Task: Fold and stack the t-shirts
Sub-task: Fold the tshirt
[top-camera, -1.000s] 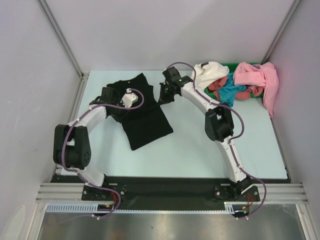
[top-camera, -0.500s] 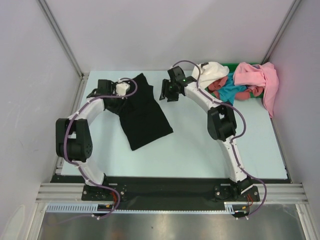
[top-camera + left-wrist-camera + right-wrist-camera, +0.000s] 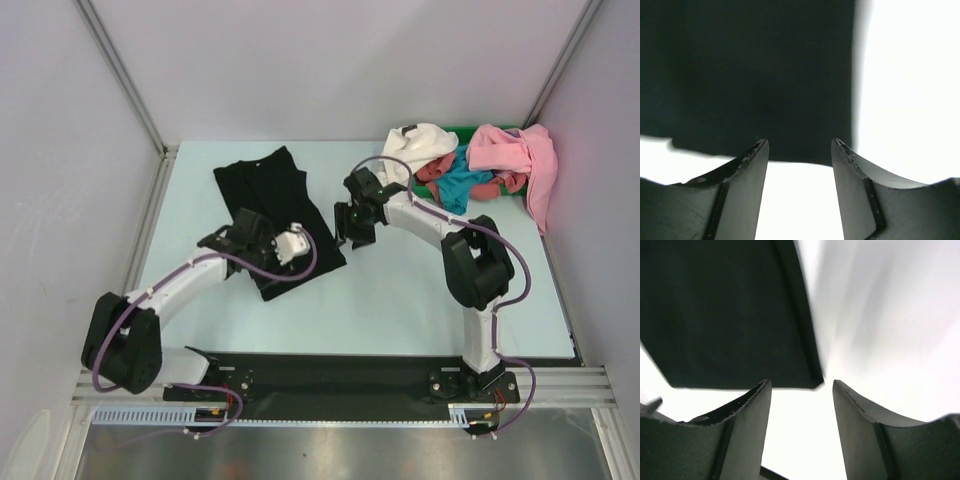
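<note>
A black t-shirt (image 3: 285, 215) lies flat on the pale table, collar end far and hem near. My left gripper (image 3: 275, 262) hovers open over its near-left part. In the left wrist view the black t-shirt (image 3: 750, 75) ends in a hem just beyond the empty left gripper (image 3: 799, 145). My right gripper (image 3: 350, 228) stands open beside the shirt's right edge. The right wrist view shows the near corner of the black t-shirt (image 3: 730, 315) ahead of the empty right gripper (image 3: 799, 384). White (image 3: 425, 145), pink (image 3: 510, 150), teal (image 3: 462, 183) and red (image 3: 432, 172) t-shirts lie heaped at the back right.
A green container's rim (image 3: 465, 130) shows behind the heap. White walls close in the table on the left, far side and right. The black rail (image 3: 330, 370) with both arm bases runs along the near edge.
Both grippers went from shut to open. Both have swung from the shirt's far end toward its near hem. The black shirt stays lying on the table.
</note>
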`<control>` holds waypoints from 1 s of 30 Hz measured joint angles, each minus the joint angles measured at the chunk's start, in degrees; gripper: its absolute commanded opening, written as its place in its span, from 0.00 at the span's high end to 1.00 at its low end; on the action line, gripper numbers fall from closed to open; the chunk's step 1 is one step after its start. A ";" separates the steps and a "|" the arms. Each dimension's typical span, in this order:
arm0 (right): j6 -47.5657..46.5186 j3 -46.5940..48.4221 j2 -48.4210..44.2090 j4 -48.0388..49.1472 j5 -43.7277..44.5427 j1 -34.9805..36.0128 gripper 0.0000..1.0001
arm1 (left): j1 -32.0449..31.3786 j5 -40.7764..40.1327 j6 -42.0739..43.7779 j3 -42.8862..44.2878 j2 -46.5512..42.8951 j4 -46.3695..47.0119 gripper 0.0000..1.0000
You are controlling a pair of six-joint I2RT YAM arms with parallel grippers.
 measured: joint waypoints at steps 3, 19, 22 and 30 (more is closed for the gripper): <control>-0.48 -5.35 -1.42 -0.15 -1.11 0.72 0.45 | -5.42 1.44 2.54 -3.39 -2.71 -1.49 0.39; 1.25 -15.43 -4.72 7.98 -2.34 1.44 0.43 | -13.44 -3.43 2.73 -11.63 0.50 4.96 0.44; 1.90 -16.61 -7.34 8.41 -2.32 1.60 0.40 | -13.88 -3.89 2.73 -12.48 -0.33 5.88 0.44; 3.10 -12.04 -3.61 10.54 -2.34 2.23 0.41 | -14.10 -5.16 2.86 -13.29 -1.73 5.31 0.45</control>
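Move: The black shirt's near left corner lies about 7 cm back of the left hand, neither left nor right, and some 7 cm below; its near right corner is about 17 cm to that hand's right and 1 cm farther out. From the right hand, that near right corner is roughly 3 cm back, straight below sideways, 7 cm down; the white cloth on the laundry pile is 19 cm ahead and 12 cm right. At the shirt's near left corner the left hand arrives open: it swings back about 7 cm while sinking 6 cm, drifts slightly right, yaws some 15 degrees clockwise, then holds low with its fingertips around the corner. The right hand, also open, dips back and down about 5 cm towards the near right corner, then rises a little and edges forward and left, hovering close. No pinch yet. ##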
